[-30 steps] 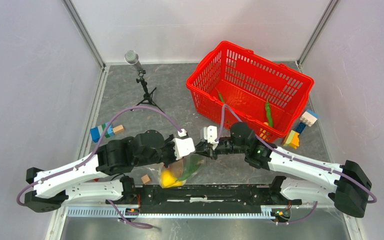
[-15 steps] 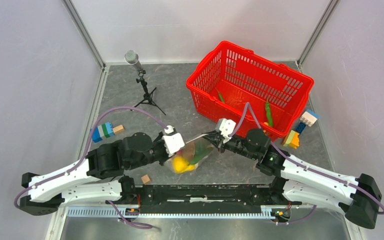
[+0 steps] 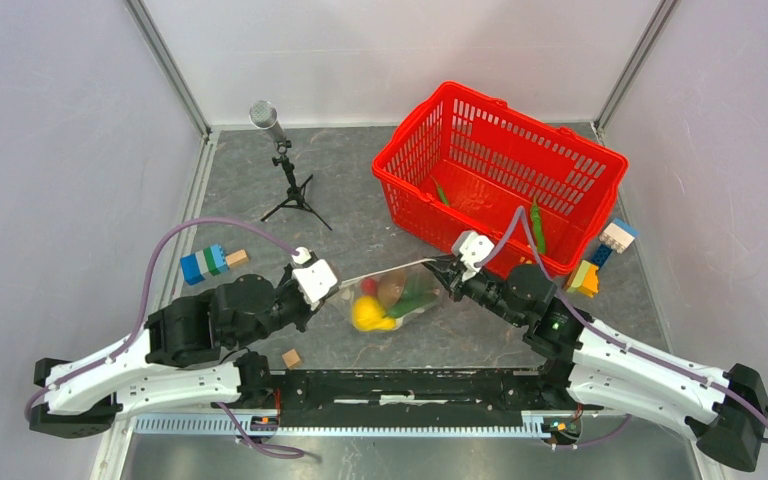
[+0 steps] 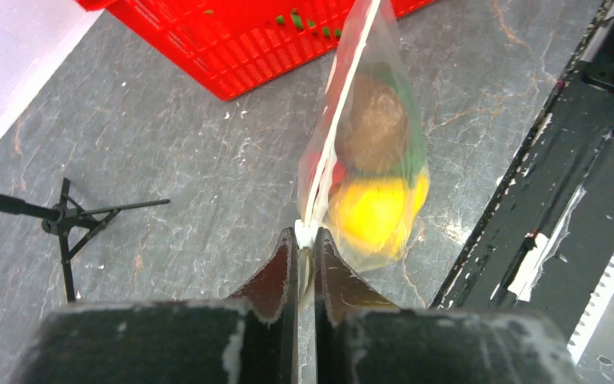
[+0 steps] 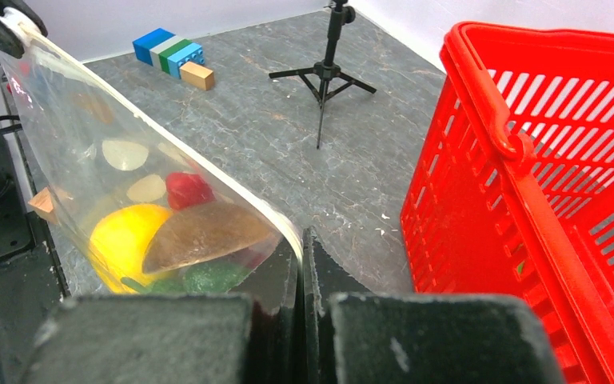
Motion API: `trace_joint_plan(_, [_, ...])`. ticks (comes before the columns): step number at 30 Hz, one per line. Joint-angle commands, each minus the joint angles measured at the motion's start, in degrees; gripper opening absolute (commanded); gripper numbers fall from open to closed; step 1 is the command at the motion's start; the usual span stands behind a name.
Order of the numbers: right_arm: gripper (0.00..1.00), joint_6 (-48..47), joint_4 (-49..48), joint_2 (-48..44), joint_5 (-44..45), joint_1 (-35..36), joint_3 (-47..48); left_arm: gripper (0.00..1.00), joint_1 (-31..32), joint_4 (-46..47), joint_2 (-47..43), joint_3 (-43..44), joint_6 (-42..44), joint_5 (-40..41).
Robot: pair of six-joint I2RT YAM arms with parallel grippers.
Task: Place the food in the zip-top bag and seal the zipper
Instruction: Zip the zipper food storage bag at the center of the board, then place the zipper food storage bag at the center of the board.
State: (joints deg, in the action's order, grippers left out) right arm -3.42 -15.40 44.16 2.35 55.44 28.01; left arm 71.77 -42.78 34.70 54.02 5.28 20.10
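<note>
The zip-top bag hangs stretched between my two grippers above the table. Through the plastic I see food: a yellow piece, a brown lump, something red and something green. My left gripper is shut on the left end of the zipper, fingertips pinching the white strip. At the other end, my right gripper is shut on the same strip. In the right wrist view the yellow piece, brown lump and round red piece lie low in the bag. Green pods lie in the basket.
A red mesh basket stands at the back right. A small microphone tripod is at the back left. Toy blocks sit at the left, more blocks at the right. A wooden cube lies by the black rail.
The grippers have drawn apart, the left one going left and the right one right. The bag went from bunched between them to pulled taut along its zipper.
</note>
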Motion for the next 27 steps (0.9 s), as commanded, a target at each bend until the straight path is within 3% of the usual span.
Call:
trace_joint_plan(1, [0.0,3.2,-1.3,-2.3,9.8,-0.9,-0.2,0.09,0.1,-1.4,-0.6,-0.1,-3.1,5.5])
trace_joint_plan(4, [0.0,5.6,-3.1,-4.1,13.2,-1.0,-1.9,0.09,0.0,-1.2,-0.9,-0.4,-3.4,6.4])
trace_joint_plan(7, [0.0,6.3,-4.8,-4.4,10.7,-1.4,-2.8,0.12,0.1,-0.2,-1.0,-1.0,-3.6,7.1])
trace_joint_plan(8, [0.0,6.2,-5.1,-3.8,8.3,-1.5,-2.5,0.22,0.1,0.4,-1.0,-1.2,-3.7,7.3])
trace_joint_plan(12, [0.0,5.9,-4.4,0.3,-0.6,-1.4,0.5,0.8,0.0,3.3,-0.9,-1.2,-4.7,7.9])
trace_joint_plan(15, [0.0,5.0,-4.3,3.5,-4.7,-1.5,3.4,0.97,0.1,4.8,-1.3,-0.3,-6.7,10.9])
trace_joint_plan(27, [0.0,-2.9,1.8,25.0,-11.1,-2.5,30.8,1.0,0.1,7.8,-5.7,2.6,-11.5,26.9])
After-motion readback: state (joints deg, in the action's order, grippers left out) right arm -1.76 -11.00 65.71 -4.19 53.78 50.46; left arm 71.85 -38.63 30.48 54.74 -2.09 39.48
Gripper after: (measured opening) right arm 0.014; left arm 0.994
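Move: Just ahead of the left hand, which still pinches the zipper's left corner, the filled bag's middle hangs about 11 cm to the right, 1 cm farther out and 8 cm lower; the yellow pepper is some 7 cm right, 1 cm back, 12 cm below. For the right hand, shut on the other corner, the pinched left corner is about 20 cm left and 5 cm back, level; the cucumber 4 cm left, 4 cm back, 12 cm below; the red basket's middle 16 cm right, 22 cm ahead, 13 cm below. Opening wide, the left fingers let go of the zipper's left corner while that hand goes about 6 cm left, up and forward, turning some 20 degrees counter-clockwise. The right hand keeps its pinch on the other corner, first tugging slightly right and dipping about 2 cm, then swinging left, up and forward towards the left hand's side. ##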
